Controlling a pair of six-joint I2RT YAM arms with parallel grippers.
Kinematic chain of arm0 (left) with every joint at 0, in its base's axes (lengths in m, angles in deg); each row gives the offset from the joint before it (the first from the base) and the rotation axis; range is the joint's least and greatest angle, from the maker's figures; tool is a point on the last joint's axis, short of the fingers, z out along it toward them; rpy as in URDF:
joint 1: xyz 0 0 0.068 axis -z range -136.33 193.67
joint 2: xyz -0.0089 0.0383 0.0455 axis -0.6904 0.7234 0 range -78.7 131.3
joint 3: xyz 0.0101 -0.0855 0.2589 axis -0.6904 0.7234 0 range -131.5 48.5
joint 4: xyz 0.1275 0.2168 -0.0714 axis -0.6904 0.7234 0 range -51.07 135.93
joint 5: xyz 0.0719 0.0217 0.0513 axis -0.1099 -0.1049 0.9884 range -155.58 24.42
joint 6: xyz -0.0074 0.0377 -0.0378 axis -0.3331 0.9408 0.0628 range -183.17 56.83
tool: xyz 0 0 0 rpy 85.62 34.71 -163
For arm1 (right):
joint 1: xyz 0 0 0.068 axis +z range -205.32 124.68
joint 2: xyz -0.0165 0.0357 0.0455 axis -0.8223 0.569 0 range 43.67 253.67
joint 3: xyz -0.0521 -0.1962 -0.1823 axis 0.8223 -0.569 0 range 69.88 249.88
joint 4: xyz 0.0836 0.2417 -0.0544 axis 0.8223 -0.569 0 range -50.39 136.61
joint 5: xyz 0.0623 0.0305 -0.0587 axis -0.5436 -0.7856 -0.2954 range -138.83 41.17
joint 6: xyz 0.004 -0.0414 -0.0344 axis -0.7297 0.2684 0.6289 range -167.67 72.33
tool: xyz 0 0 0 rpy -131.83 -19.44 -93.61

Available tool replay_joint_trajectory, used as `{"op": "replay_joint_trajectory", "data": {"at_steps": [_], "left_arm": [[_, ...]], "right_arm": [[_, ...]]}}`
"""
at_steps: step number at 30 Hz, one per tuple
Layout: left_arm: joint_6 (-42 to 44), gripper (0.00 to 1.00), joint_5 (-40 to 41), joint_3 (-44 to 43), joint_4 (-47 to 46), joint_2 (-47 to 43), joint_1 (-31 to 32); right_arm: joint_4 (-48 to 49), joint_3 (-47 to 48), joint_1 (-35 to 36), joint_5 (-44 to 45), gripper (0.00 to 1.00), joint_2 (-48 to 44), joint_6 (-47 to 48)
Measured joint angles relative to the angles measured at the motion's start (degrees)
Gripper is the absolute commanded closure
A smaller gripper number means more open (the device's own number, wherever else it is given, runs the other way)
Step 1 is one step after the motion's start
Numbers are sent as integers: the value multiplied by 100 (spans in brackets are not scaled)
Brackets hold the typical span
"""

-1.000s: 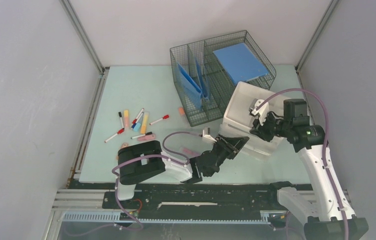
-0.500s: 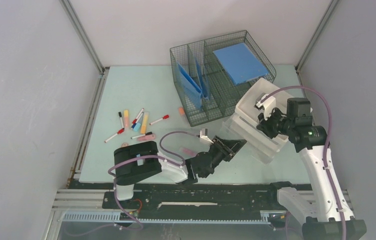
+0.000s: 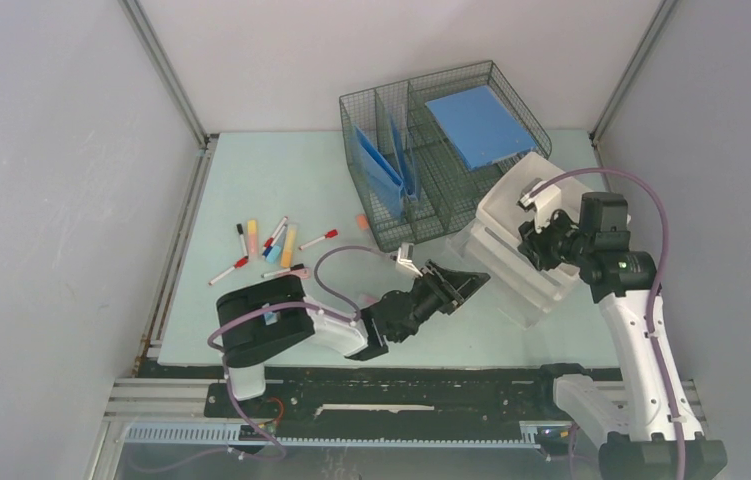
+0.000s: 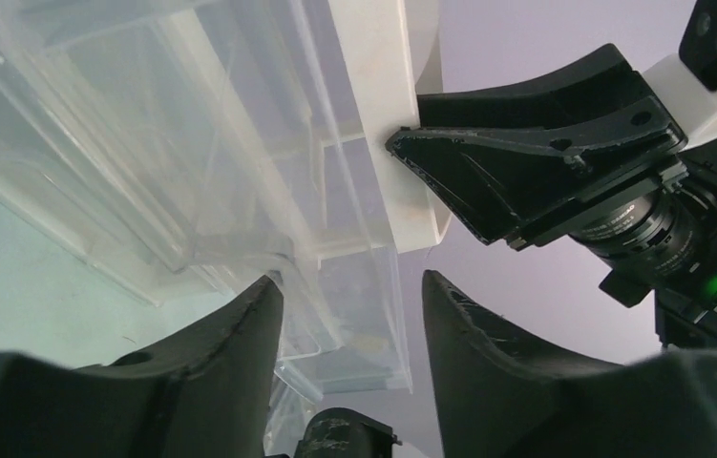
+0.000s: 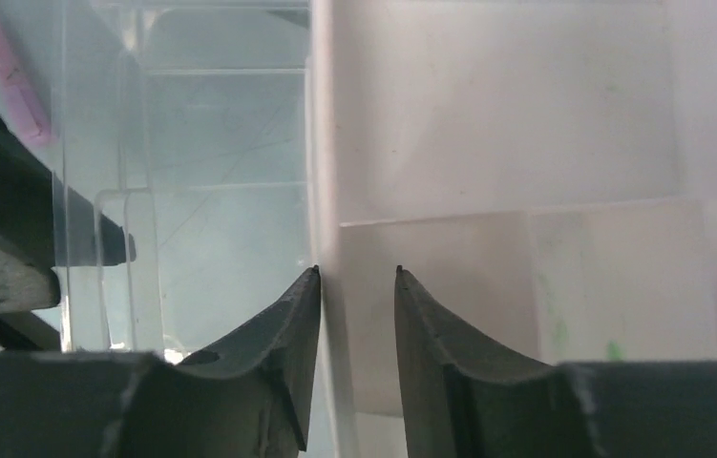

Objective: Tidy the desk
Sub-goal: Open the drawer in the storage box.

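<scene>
The pale mint desk (image 3: 251, 180) carries a white storage box with clear drawers (image 3: 511, 215), lying tilted at the right beside the wire basket. My right gripper (image 3: 528, 248) is at the box's right side. In the right wrist view its jaws (image 5: 357, 272) stand a little apart, open, with the box's white wall edge (image 5: 327, 143) between them, close to the left finger. My left gripper (image 3: 466, 283) is at the box's near-left end, open (image 4: 350, 280). A clear drawer corner (image 4: 364, 315) lies between its fingers, nearer the left one, with a gap on the right.
A wire basket (image 3: 431, 150) with blue folders (image 3: 476, 125) stands at the back, just left of the box. Several markers (image 3: 271, 245) lie scattered on the left of the desk. A small orange piece (image 3: 361, 221) lies near the basket. A pink item (image 5: 15, 81) lies on the desk left of the clear drawer.
The box has shifted back and to the right, toward the basket, along with my right gripper. My left gripper stayed nearly in place and opened wider. The right jaws have parted after closing tighter.
</scene>
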Motion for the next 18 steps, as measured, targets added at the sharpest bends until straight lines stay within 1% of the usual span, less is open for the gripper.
{"op": "replay_joint_trajectory", "data": {"at_steps": [1, 2, 4, 7, 14, 18], "left_arm": [[66, 35, -59, 4, 26, -37, -24], [129, 32, -125, 9, 50, -79, -44], [251, 27, -245, 24, 144, -179, -79], [479, 23, -385, 131, 262, -374, -103], [1255, 20, -501, 721, 455, -1102, -103], [1786, 19, -452, 1165, 708, -1668, -103]], "right_arm": [[37, 0, -22, 50, 46, -31, 13], [68, 0, -44, 72, 44, -76, -7], [101, 2, -59, 94, 40, -203, -11], [42, 68, -72, 50, 37, -378, -13], [-157, 433, -72, -225, 33, -776, -28], [-317, 450, -146, -715, 32, -1045, -35]]}}
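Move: The storage box's pulled-out clear drawer sits right at the left fingertips, its middle some 3 cm to that hand's right, 1 cm ahead and 5 cm below. From the right hand it is about 5 cm back, 6 cm left and 8 cm lower. The box's top tray, its rim between the right fingers, centres some 7 cm ahead, 4 cm right and 3 cm below that hand; the wire basket stands roughly 21 cm ahead, 18 cm left and 15 cm lower. The clear drawer and the box's top rim are both let go. The left hand, its fingers spreading wider, draws off the drawer about 5 cm to the left and slightly back, rolling some 20 degrees clockwise as seen from behind it. The right fingers open wide and lift off the rim, rising about 7 cm, then drifting back as the tips tilt up. ##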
